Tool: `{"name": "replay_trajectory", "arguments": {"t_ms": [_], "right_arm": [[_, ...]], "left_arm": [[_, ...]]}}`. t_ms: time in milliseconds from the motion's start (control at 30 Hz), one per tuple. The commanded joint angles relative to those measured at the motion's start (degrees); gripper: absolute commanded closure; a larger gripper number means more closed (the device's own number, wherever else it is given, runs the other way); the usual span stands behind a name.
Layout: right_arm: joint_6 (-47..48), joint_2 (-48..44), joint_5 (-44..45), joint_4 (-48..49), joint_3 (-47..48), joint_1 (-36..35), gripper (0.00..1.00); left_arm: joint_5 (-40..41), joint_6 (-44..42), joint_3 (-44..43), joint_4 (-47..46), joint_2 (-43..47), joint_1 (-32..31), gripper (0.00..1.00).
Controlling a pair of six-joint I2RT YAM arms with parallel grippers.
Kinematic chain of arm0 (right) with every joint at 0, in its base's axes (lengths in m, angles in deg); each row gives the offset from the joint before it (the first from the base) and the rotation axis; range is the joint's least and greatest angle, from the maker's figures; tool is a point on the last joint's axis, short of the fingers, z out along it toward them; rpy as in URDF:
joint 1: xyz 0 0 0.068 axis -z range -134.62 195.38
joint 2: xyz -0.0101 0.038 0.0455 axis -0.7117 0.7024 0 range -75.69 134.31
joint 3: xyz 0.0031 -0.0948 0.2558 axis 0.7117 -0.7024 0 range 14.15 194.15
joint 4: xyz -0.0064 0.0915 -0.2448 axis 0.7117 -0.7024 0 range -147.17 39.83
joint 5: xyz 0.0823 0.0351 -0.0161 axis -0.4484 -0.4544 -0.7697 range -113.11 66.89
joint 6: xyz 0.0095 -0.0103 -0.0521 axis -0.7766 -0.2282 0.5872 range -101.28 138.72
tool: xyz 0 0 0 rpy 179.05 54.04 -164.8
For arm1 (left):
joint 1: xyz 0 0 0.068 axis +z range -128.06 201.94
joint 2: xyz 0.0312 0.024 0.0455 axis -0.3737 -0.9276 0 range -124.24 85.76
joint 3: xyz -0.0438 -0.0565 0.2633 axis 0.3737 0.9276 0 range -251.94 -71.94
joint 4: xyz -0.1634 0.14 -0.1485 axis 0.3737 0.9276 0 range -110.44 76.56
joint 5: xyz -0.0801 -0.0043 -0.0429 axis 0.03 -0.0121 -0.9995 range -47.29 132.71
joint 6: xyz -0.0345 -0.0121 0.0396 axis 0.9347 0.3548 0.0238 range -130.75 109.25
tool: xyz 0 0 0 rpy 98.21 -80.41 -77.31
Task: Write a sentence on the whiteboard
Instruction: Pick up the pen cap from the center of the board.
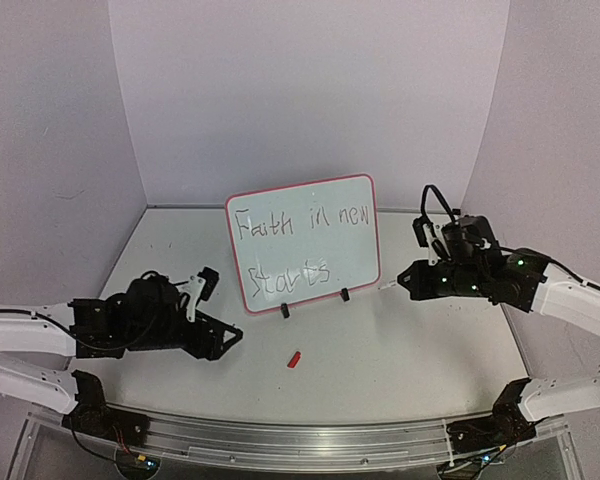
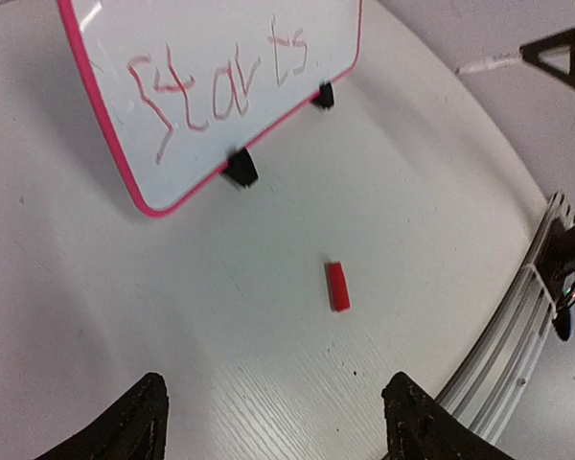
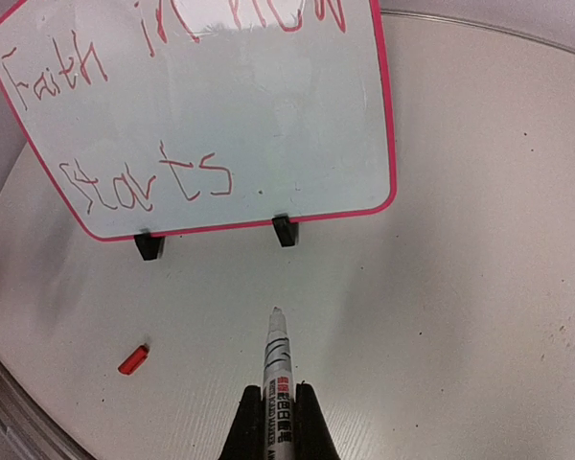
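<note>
The whiteboard (image 1: 352, 258) stands on two black feet at mid-table, leaning back. The sentence (image 1: 300, 225) "Faith in new starts" runs across it in two red lines. In the left wrist view only the whiteboard's (image 2: 220, 24) lower part shows, with the word "Starts". In the right wrist view the whiteboard (image 3: 297, 115) and the sentence (image 3: 144, 182) fill the top. My right gripper (image 1: 405, 280) (image 3: 279, 398) is shut on a white marker (image 3: 278, 350) whose bare tip points at the board, a short way in front of it. My left gripper (image 1: 220, 310) (image 2: 278, 412) hangs open and empty left of the board.
A small red marker cap (image 1: 294, 358) (image 2: 337, 286) (image 3: 133, 359) lies on the white table in front of the board, ahead of my left gripper. A metal rail (image 1: 300, 440) (image 2: 503, 359) runs along the near edge. White walls close in the back and sides.
</note>
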Motion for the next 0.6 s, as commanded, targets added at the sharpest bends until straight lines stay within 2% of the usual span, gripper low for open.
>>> {"name": "replay_trajectory", "arguments": {"t_ms": [0, 67, 200, 333, 467, 567], "right_arm": [[-2.4, -4.27, -4.54, -0.57, -1.83, 0.28, 1.0], [-2.26, -4.82, -6.73, -0.45, -2.89, 0.27, 1.0], [-2.97, -6.02, -7.11, 0.69, -6.36, 0.28, 1.0], [-2.89, -6.27, -8.79, 1.67, -7.79, 0.43, 1.0], [-3.11, -6.85, -8.67, 2.22, -8.78, 0.5, 1.0], [-2.85, -7.04, -8.55, 2.33, -8.93, 0.49, 1.0]], "left_arm": [[14.19, 5.93, -5.62, 3.39, -10.31, -12.0, 0.23], [14.69, 5.87, -8.38, 1.6, -18.31, -15.47, 0.23], [10.33, 4.81, -13.92, -4.94, -30.84, -18.24, 0.22], [11.2, 3.34, -20.34, -1.3, -40.34, -19.19, 0.2], [11.15, 1.76, -24.7, 0.6, -45.06, -19.29, 0.19], [12.19, 1.25, -28.65, 3.57, -49.21, -19.28, 0.21]]}}
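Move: The red pen cap on the table lies about 13 cm to the left hand's right, almost level with it fore and aft (maybe 1 cm back), and some 15 cm below. The whiteboard's left clip is roughly 11 cm ahead and 11 cm right of that hand, the right clip 15 cm ahead and 25 cm right, both about 14 cm lower. From the right hand, the cap is some 18 cm left, 7 cm back and 20 cm below. Nothing is touched by the empty left hand yet: it swoops right about 13 cm and down some 11 cm towards the pen cap, drawing back about 4 cm early on, while its fingers stay wide open and tip more steeply towards the table. The right hand keeps its pinch on the pen and eases back and down, about 4 cm each way. ##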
